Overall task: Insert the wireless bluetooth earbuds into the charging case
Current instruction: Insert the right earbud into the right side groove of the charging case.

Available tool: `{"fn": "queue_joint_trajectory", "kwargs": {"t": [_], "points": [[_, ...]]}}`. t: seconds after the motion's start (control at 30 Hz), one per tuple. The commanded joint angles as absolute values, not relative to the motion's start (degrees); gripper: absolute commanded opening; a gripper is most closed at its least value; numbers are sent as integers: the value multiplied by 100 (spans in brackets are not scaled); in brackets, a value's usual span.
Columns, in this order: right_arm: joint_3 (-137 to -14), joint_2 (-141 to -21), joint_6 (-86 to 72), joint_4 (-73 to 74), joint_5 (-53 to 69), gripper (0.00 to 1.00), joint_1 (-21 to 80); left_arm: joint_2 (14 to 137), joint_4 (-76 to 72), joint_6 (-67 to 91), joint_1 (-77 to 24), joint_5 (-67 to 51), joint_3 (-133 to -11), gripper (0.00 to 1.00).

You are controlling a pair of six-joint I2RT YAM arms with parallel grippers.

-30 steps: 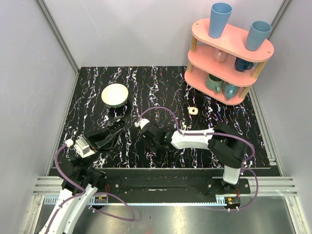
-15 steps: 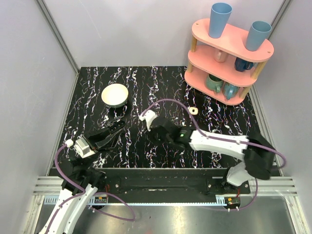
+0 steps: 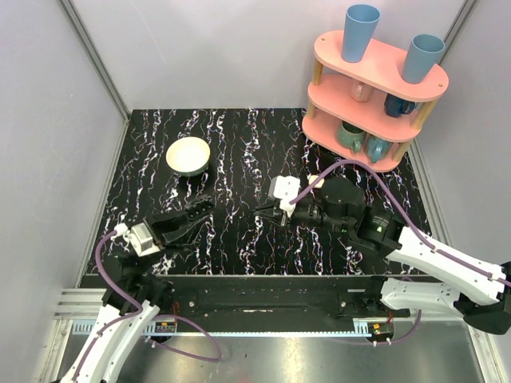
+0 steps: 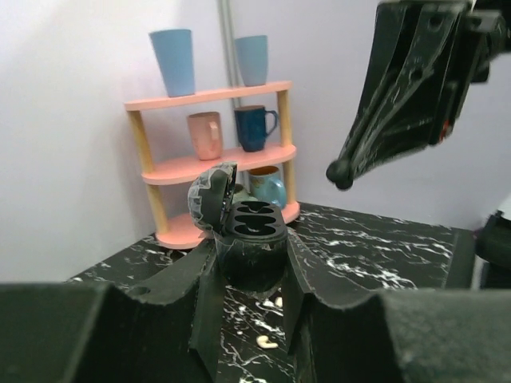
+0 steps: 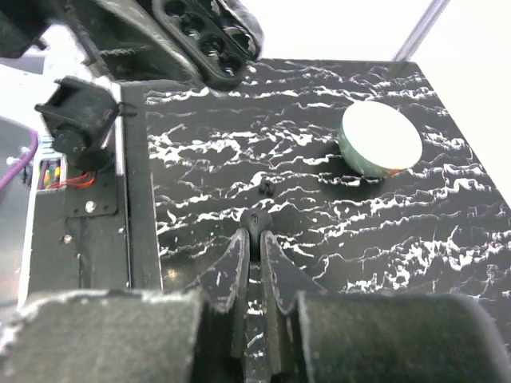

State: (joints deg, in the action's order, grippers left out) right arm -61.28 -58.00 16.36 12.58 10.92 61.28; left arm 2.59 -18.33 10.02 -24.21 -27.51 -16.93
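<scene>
The charging case point(image 4: 247, 239) is a black rounded box with its lid tipped open and two empty slots showing. My left gripper point(image 4: 249, 267) is shut on its sides and holds it above the table; it also shows in the top view as the case point(image 3: 201, 207) and in the right wrist view point(image 5: 209, 38). My right gripper point(image 5: 255, 237) is shut on a small black earbud point(image 5: 255, 221), which sticks out past the fingertips. That gripper point(image 3: 260, 214) hovers right of the case and points at it. A second small black piece point(image 5: 264, 188) lies on the table below.
A cream bowl point(image 3: 188, 155) sits at the back left. The pink shelf point(image 3: 371, 88) with cups and mugs stands at the back right. A small cream piece point(image 3: 316, 182) lies in front of the shelf, partly behind the right arm's cable.
My right arm has swung its wrist to the right and stretched out, and the gripper now points left at the case. The left gripper with the case has shifted slightly toward it.
</scene>
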Motion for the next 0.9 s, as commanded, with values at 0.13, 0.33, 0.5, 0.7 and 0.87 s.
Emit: {"fn": "queue_joint_trajectory", "kwargs": {"t": [0.13,0.33,0.5,0.7,0.87], "points": [[-7364,-6029,3119,2364,2926,0,6091,931,-2337,1301,-2382,-4042,-2057,0],[-8068,-6170,3454,2838,3752,0,6091,1010,-2741,1538,-2382,-4429,-1978,0],[-8543,-6582,3507,3164,4394,0,6091,1239,-3058,1836,-2382,-4930,-1978,0],[-8701,-6987,3524,3243,4588,1,6091,1424,-3393,2039,-2382,-5247,-1969,0],[-8780,-7154,3586,3243,4491,1,6091,1424,-3463,2065,-2382,-5264,-1942,0]]}}
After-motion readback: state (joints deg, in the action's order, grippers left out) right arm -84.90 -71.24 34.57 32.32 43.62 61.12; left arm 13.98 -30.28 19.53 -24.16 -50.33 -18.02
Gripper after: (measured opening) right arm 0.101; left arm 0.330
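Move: The charging case, lid open and wells showing, sits in the left fingers some 14 cm to the left of the right hand, level with it in reach and height. From the left hand, the earbud in the right fingers is about 15 cm to the right. Counted from the right hand, the bowl lies about 30 cm ahead, 24 cm left and 28 cm below; a small pale bit is 15 cm ahead, 6 cm right, 31 cm below. Back and up swings the right hand, about 8 cm each, turning some 35 degrees counter-clockwise with the earbud still pinched; it then edges left and sinks 3–4 cm towards the case. Meanwhile the left hand keeps its grip on the case and brings it about 4 cm right and 4 cm back towards the earbud, turning clockwise. ##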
